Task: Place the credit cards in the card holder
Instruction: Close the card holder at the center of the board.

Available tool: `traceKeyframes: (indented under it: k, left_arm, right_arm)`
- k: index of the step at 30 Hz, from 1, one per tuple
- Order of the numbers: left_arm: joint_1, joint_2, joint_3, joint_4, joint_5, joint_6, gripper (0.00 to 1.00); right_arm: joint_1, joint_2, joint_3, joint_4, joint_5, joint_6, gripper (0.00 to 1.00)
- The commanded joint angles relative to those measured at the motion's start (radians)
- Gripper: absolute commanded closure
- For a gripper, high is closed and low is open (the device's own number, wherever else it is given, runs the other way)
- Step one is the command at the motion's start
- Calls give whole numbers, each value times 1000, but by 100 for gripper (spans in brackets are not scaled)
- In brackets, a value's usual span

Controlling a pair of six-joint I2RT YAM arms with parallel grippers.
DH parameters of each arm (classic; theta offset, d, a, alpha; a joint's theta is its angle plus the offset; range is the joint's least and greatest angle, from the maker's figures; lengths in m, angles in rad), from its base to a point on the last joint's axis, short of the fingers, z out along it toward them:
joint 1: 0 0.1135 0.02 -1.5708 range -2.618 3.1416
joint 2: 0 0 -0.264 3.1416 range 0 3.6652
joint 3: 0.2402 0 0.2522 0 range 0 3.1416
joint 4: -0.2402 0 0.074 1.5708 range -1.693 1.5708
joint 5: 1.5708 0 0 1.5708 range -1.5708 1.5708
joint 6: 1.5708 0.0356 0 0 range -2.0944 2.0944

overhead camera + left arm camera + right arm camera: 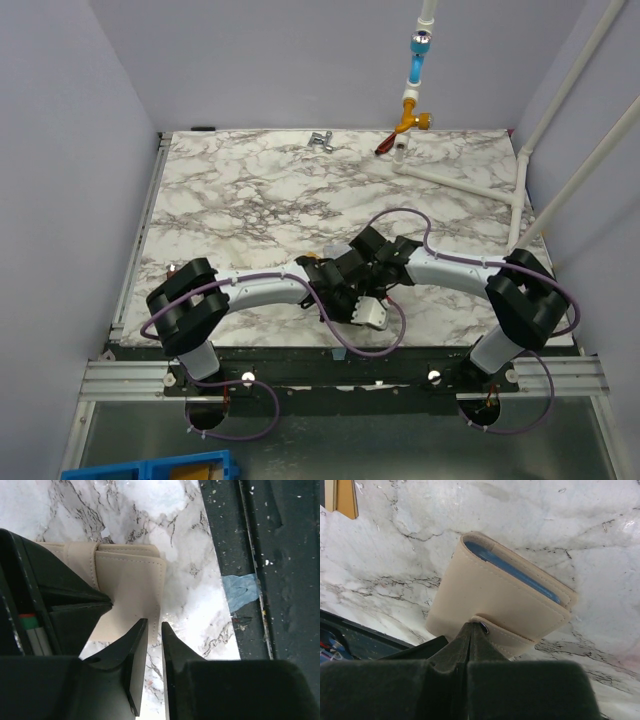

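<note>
The beige card holder (490, 597) lies on the marble near the table's front edge, its strap wrapped round it. A pale blue credit card (512, 571) shows inside its open side. A gold-tan credit card (346, 499) with a dark stripe lies apart on the marble. My right gripper (476, 626) is shut, its tips touching the strap end by the round snap (484, 628). My left gripper (154, 624) stands open by a narrow gap at the card holder's (130, 580) stitched corner, clamping nothing. In the top view both wrists meet at the front centre and hide the holder.
A strip of blue tape (241, 590) sits at the marble's front edge beside the dark rail (280, 580). A small metal clip (320, 140) lies at the back. An orange valve (412, 122) and white pipes (460, 180) stand at the back right.
</note>
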Motion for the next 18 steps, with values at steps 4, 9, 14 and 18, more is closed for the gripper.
traceKeyframes:
  k: [4, 9, 14, 18]
  left_arm:
    - [61, -25, 84, -71, 83, -27, 77]
    - [101, -63, 132, -132, 137, -50, 69]
    - [160, -107, 164, -180, 179, -78, 2]
    - [246, -146, 181, -216, 249, -112, 1]
  right_arm:
    - [5, 122, -139, -87, 71, -34, 99]
    - [4, 133, -161, -66, 56, -25, 99]
    - [7, 127, -177, -60, 49, -22, 99]
    - [16, 127, -187, -49, 45, -16, 99]
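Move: The left fingertips, slightly parted, are at the closed card holder's near-left corner; its middle lies about 4 cm ahead, 3 cm right and 2 cm below. The right hand's shut tips are already at the strap's snap, the holder's middle roughly 1 cm ahead, 1 cm right and 1 cm below. From the left hand, the gold cards lie some 12 cm ahead and 7 cm left, the silver card about 14 cm straight ahead, and the blue tape 7 cm back, 2 cm right. Upward, slowly and then faster, the left hand leaves the holder's near-left corner, rising about 5 cm with a slight drift left and forward, tilting some 10 degrees so its tips swing back; late in the rise its fingers spread almost fully, holding nothing. The right hand stays on the snap, fingers shut, still pressing down while it tilts a little. ##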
